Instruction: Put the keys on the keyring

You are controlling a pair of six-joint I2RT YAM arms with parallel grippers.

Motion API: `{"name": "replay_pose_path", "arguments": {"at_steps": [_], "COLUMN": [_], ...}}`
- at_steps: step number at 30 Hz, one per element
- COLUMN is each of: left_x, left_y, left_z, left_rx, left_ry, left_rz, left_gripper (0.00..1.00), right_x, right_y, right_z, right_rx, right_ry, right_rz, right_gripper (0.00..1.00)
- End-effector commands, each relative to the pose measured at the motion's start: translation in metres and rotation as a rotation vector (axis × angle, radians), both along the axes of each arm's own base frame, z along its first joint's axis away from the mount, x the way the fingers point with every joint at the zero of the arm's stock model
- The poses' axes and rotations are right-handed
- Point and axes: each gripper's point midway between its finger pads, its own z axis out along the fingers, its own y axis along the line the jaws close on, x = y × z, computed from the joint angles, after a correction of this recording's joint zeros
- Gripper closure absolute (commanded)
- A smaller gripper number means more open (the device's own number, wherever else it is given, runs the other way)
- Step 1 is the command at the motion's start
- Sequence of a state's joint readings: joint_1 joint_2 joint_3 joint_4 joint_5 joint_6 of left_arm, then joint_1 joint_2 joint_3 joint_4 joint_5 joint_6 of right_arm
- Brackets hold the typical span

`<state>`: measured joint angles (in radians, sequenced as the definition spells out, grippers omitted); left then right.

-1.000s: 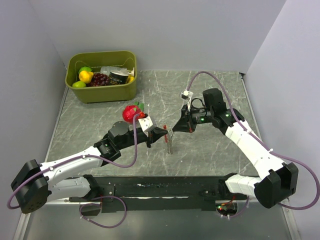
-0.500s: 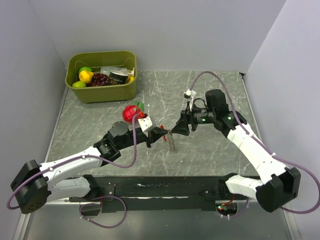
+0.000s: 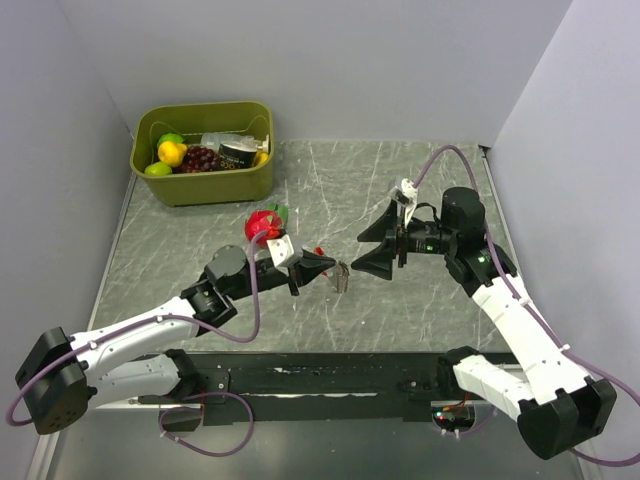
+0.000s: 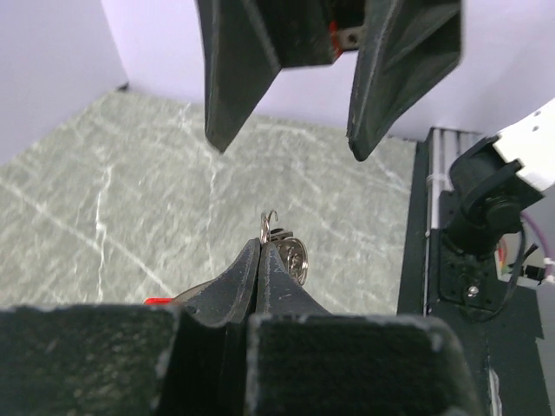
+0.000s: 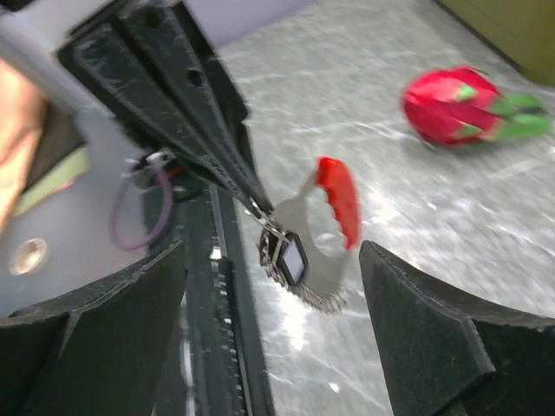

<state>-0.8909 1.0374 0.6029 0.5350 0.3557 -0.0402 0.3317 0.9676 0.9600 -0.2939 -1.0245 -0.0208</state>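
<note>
My left gripper (image 3: 326, 268) is shut on the keyring's silvery loop (image 4: 270, 224), which pokes out past its tips. The curved red fob (image 5: 340, 199) arcs up beside that gripper, high above the table. The keys (image 5: 293, 260), one with a black head and one toothed and silvery, hang from the loop just below the tips and also show as keys (image 3: 342, 279) from above. My right gripper (image 3: 368, 250) stands open, facing the keys from the right, a short gap away and holding nothing. In the left wrist view its two fingers (image 4: 234, 69) hang apart above the loop.
A red dragon fruit toy (image 3: 264, 226) with green leaves lies just behind my left gripper. An olive bin (image 3: 204, 182) with fruit and jars stands at the back left. The black base rail (image 3: 320, 380) runs along the near edge.
My right gripper has opened, let go of the keys and moved up. The keys now hang from the loop in my left gripper, which has shifted slightly.
</note>
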Motion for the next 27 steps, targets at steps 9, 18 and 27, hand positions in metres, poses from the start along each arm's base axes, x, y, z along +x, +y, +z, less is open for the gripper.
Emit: {"name": "replay_pose_path", "arguments": {"at_steps": [9,18,27], "left_x": [-0.042,-0.042,-0.041], "left_y": [-0.001,-0.004,-0.005], "left_z": [0.058,0.065,0.072], "left_rx": [-0.162,-0.172,-0.188], "left_ry": [-0.146,-0.148,-0.148], "left_rz": [-0.204,-0.213,-0.216], "left_gripper": [0.99,0.99,0.99], "right_x": [-0.026,-0.035,-0.032], "right_y": [0.013,0.024,0.031], "right_z": [0.036,0.031,0.014], "right_rx": [0.168,0.158,0.128], "right_ry": [-0.031,0.008,0.067], "right_rz": [0.224,0.279,0.263], "right_gripper": [0.28,0.46,0.53]}}
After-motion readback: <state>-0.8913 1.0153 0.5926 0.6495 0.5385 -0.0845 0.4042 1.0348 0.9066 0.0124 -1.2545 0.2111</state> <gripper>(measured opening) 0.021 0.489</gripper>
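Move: The keyring clasp is already pinched in the left fingertips, its body about 2 cm below that hand point and 1 cm to the right. From the open right gripper, the clasp lies roughly 5 cm to the left, 2 cm back and 4 cm lower. The hanging piece's red handle is some 8 cm left of the right hand, 2 cm ahead and 7 cm below. Keep the left gripper shut on the clasp and carry it about 4 cm back and nearly 3 cm up, turning some 10 degrees clockwise, then hold. Bring the right gripper back alongside and left towards the clasp, rising at first, then dipping about a centimetre over its top; turn it some 15 degrees counter-clockwise and narrow the fingers to about half open. ##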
